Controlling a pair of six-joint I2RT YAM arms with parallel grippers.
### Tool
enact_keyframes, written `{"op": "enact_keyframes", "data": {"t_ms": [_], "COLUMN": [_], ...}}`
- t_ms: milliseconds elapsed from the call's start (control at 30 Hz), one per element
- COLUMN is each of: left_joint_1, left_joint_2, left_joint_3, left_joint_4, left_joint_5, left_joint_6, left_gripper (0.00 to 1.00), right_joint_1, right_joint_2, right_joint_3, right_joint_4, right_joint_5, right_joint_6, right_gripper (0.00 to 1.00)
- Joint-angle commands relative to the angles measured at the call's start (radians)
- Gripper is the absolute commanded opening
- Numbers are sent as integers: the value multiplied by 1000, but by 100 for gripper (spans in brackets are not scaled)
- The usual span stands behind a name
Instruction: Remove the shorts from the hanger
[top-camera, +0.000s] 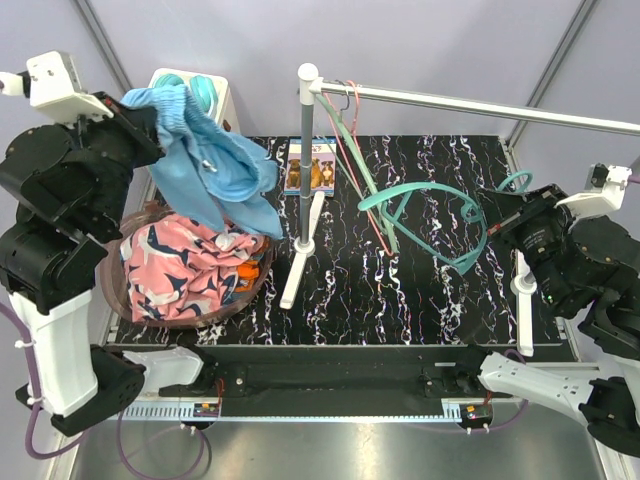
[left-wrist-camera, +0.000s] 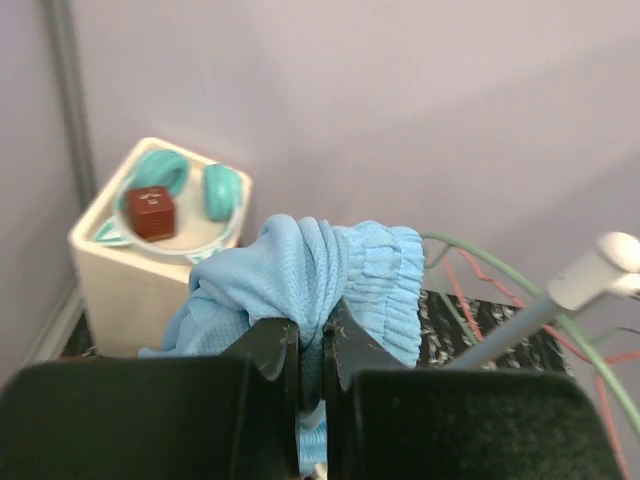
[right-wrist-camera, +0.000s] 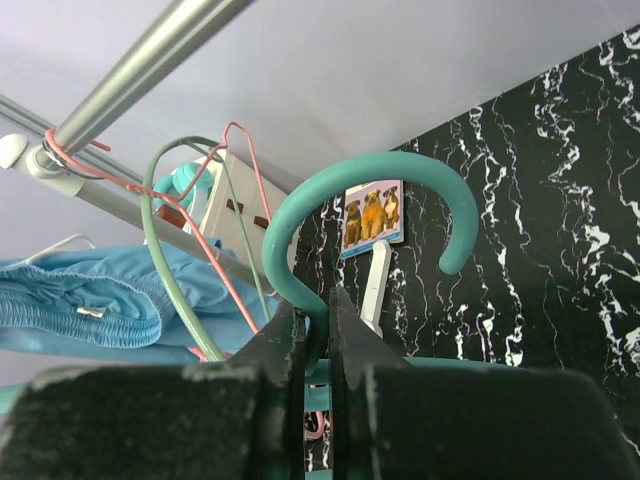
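The light blue shorts (top-camera: 215, 165) hang in the air at the back left, above the basket, with my left gripper (top-camera: 158, 122) shut on their bunched waistband (left-wrist-camera: 330, 265). Apart from them, a teal plastic hanger (top-camera: 430, 215) hangs bare over the middle right of the table. My right gripper (top-camera: 492, 215) is shut on the neck of its hook (right-wrist-camera: 365, 175). In the left wrist view the cloth fills the gap of the left gripper (left-wrist-camera: 311, 345). The pink printed shorts (top-camera: 180, 262) lie crumpled in the basket, with an orange piece (top-camera: 243, 270) at their right edge.
A brown round basket (top-camera: 115, 290) sits at the front left. A white-footed rack pole (top-camera: 304, 150) carries a metal rail (top-camera: 470, 105) with a pink wire hanger (top-camera: 352, 140) and a green one. A dog picture card (top-camera: 310, 166) and a cream box (left-wrist-camera: 130, 270) stand at the back.
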Motion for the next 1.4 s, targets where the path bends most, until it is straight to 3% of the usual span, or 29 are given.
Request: {"op": "enact_keyframes", "data": {"t_ms": [0, 100, 267, 433, 567, 600, 633, 700, 733, 800, 867, 900, 1000, 1267, 1367], "left_joint_1": [7, 7, 7, 18, 172, 290, 353, 488, 495, 495, 493, 493, 461, 438, 386], "left_joint_2": [-56, -111, -262, -276, -167, -142, -112, -29, -7, -21, -74, -107, -163, -349, -381], "left_joint_3": [-65, -116, -349, -551, -793, -835, -861, -901, -898, -897, -909, -911, -862, -849, -842], "left_joint_4": [178, 183, 174, 82, 54, 43, 26, -12, -33, -73, -83, -86, -152, -64, 61], "left_joint_5": [-222, -254, -283, -305, -51, 12, 163, 331, 382, 419, 371, 358, 358, 756, 945], "left_joint_6": [103, 91, 27, -95, -205, -289, -332, -397, -406, -411, -428, -435, -460, -475, -455], "left_gripper": [0, 0, 0, 0, 0, 0, 0, 0, 1, 30, 58, 78, 86, 90, 91], "right_joint_1": [7, 6, 6, 6, 6, 6, 6, 6, 6, 6, 7, 7, 6, 6, 6], "right_joint_2": [32, 54, 89, 94, 78, 74, 66, 60, 49, 43, 35, 34, 5, -100, -114], "right_joint_3": [75, 91, 106, 92, 82, 79, 79, 79, 79, 77, 69, 65, 28, -93, -112], "right_joint_4": [48, 64, 92, 103, 106, 106, 104, 104, 101, 95, 77, 72, 74, 89, 92], "right_joint_5": [24, 26, -2, -20, -55, -66, -80, -129, -144, -184, -215, -227, -299, -494, -616], "right_joint_6": [-107, -150, -190, -181, -151, -149, -150, -157, -154, -146, -137, -135, -163, -308, -360], "right_gripper": [0, 0, 0, 0, 0, 0, 0, 0, 0, 0, 0, 0, 0, 0, 0]}}
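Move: The light blue shorts, still pinched by the left hand, are bound for the basket of clothes, whose middle lies some 50 cm below that hand, about 7 cm to its left and level with it front to back. The white cabinet is about 20 cm ahead, 8 cm left and 42 cm down; the rack's post is some 18 cm right and 2 cm ahead, its middle 25 cm down. From the right hand the basket lies about 52 cm left, 4 cm ahead and 40 cm down. The blue shorts are lowered over the basket: the left hand eases left and slightly back, then sweeps forward and down nearly 40 cm, tipping its fingers steeply downward, opens to let go, and lifts some 13 cm, drawing back and right. The right hand keeps the teal hanger pinched, rising slightly, then drawing back, left and a little down while turning 25 degrees counter-clockwise. ##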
